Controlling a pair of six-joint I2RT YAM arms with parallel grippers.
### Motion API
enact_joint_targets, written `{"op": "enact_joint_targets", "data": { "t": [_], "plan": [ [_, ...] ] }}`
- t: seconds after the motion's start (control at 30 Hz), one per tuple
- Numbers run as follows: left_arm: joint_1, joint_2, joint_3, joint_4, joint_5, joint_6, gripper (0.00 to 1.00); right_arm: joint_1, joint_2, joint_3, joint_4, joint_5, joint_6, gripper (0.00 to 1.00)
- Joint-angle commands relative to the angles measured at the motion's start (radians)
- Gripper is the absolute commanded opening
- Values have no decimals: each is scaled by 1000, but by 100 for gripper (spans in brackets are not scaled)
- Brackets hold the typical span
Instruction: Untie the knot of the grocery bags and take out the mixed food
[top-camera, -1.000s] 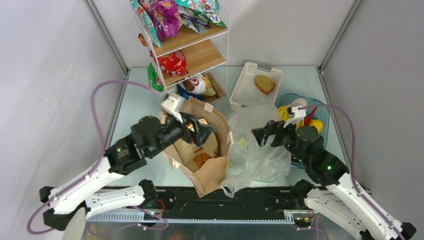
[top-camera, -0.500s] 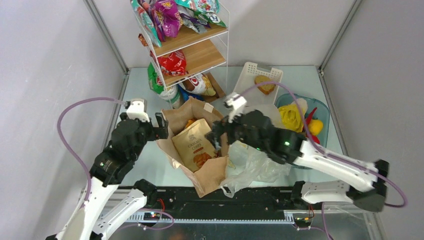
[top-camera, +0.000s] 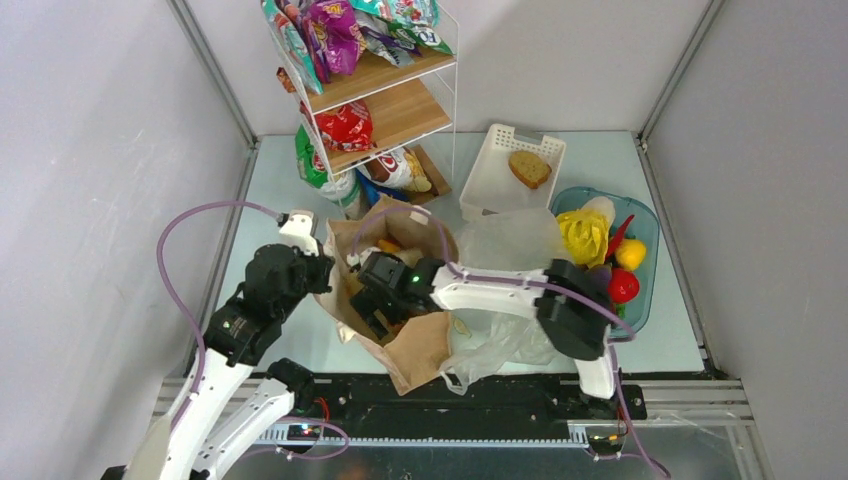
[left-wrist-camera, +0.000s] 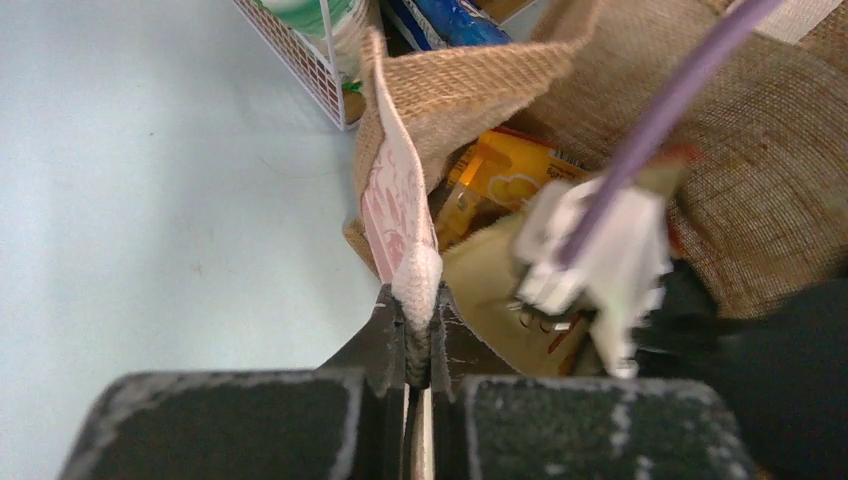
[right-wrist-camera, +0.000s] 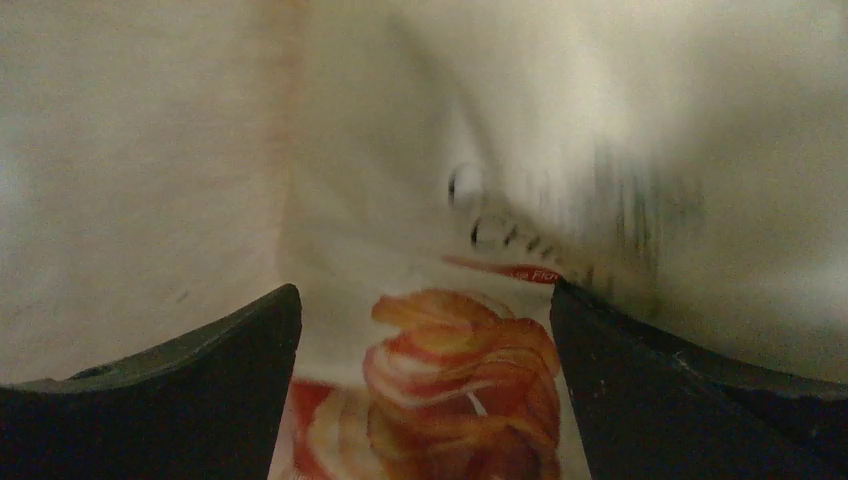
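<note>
The brown bag (top-camera: 425, 345) stands open mid-table, with the clear plastic bag (top-camera: 515, 300) crumpled to its right. My left gripper (top-camera: 318, 266) is shut on the brown bag's left rim (left-wrist-camera: 400, 215), pinching its padded pale edge between the jaws (left-wrist-camera: 415, 312). My right gripper (top-camera: 378, 300) reaches down inside the brown bag. It is open, its fingers (right-wrist-camera: 200, 385) on either side of a cream snack packet (right-wrist-camera: 455, 385) printed with chips, not closed on it. An orange packet (left-wrist-camera: 500, 175) lies deeper inside. A yellow fruit (top-camera: 583, 236), a red chili (top-camera: 617, 238) and a tomato (top-camera: 622, 286) lie in the blue-tinted tub (top-camera: 650, 235).
A wire shelf rack (top-camera: 385, 95) holding snack bags stands just behind the brown bag. A white slatted basket (top-camera: 490, 180) with a bread slice (top-camera: 529, 168) sits at the back right. The right arm (top-camera: 500, 290) spans across the plastic bag.
The left gripper has closed on the brown bag's rim. The right arm has swung further left and dipped its open gripper into the bag, over the cream packet.
</note>
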Motion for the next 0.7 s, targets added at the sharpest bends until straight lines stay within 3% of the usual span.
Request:
{"op": "enact_joint_targets", "data": {
  "t": [0.0, 0.07, 0.13, 0.3, 0.37, 0.57, 0.67],
  "plan": [
    [8, -2, -10, 58, 56, 6, 0, 9, 104, -11, -10, -22, 63, 94],
    [8, 0, -10, 59, 58, 5, 0, 7, 124, -46, 36, -18, 85, 87],
    [7, 1, -12, 59, 60, 5, 0, 4, 110, -87, 81, -13, 101, 70],
    [8, 0, -14, 58, 61, 5, 0, 12, -12, -174, 143, 39, 110, 14],
    [7, 0, -16, 59, 60, 6, 0, 23, -65, -193, 148, 71, 106, 0],
    [8, -16, -19, 58, 58, 9, 0, 49, -297, -245, 194, 180, 77, 0],
    [8, -26, -21, 59, 51, 10, 0, 35, -502, -332, 288, 198, 56, 0]
  ]
}}
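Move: The right hand is inside the paper bag, open above the cassava chips pack, whose middle lies about 4 cm ahead, 1 cm right and some 5 cm below. The yellow-orange packet is roughly 13 cm ahead, 3 cm right and 5 cm down; the emptied plastic bag lies about 25 cm right, 5 cm ahead and 6 cm below. From the left hand, still gripping the paper bag's rim, the pack is about 10 cm right, 2 cm back and 17 cm down. The right hand sinks about 4 cm deeper into the paper bag, fingers wide, then shuts fully and pinches a fold of the cassava chips pack's printed face between its fingertips. Without a pause it draws the pack upward by some 6 cm from its lowest point, easing a few centimetres to the right as it comes up, while the left hand stays in place and keeps its pinch on the bag's rim to hold the mouth open. ##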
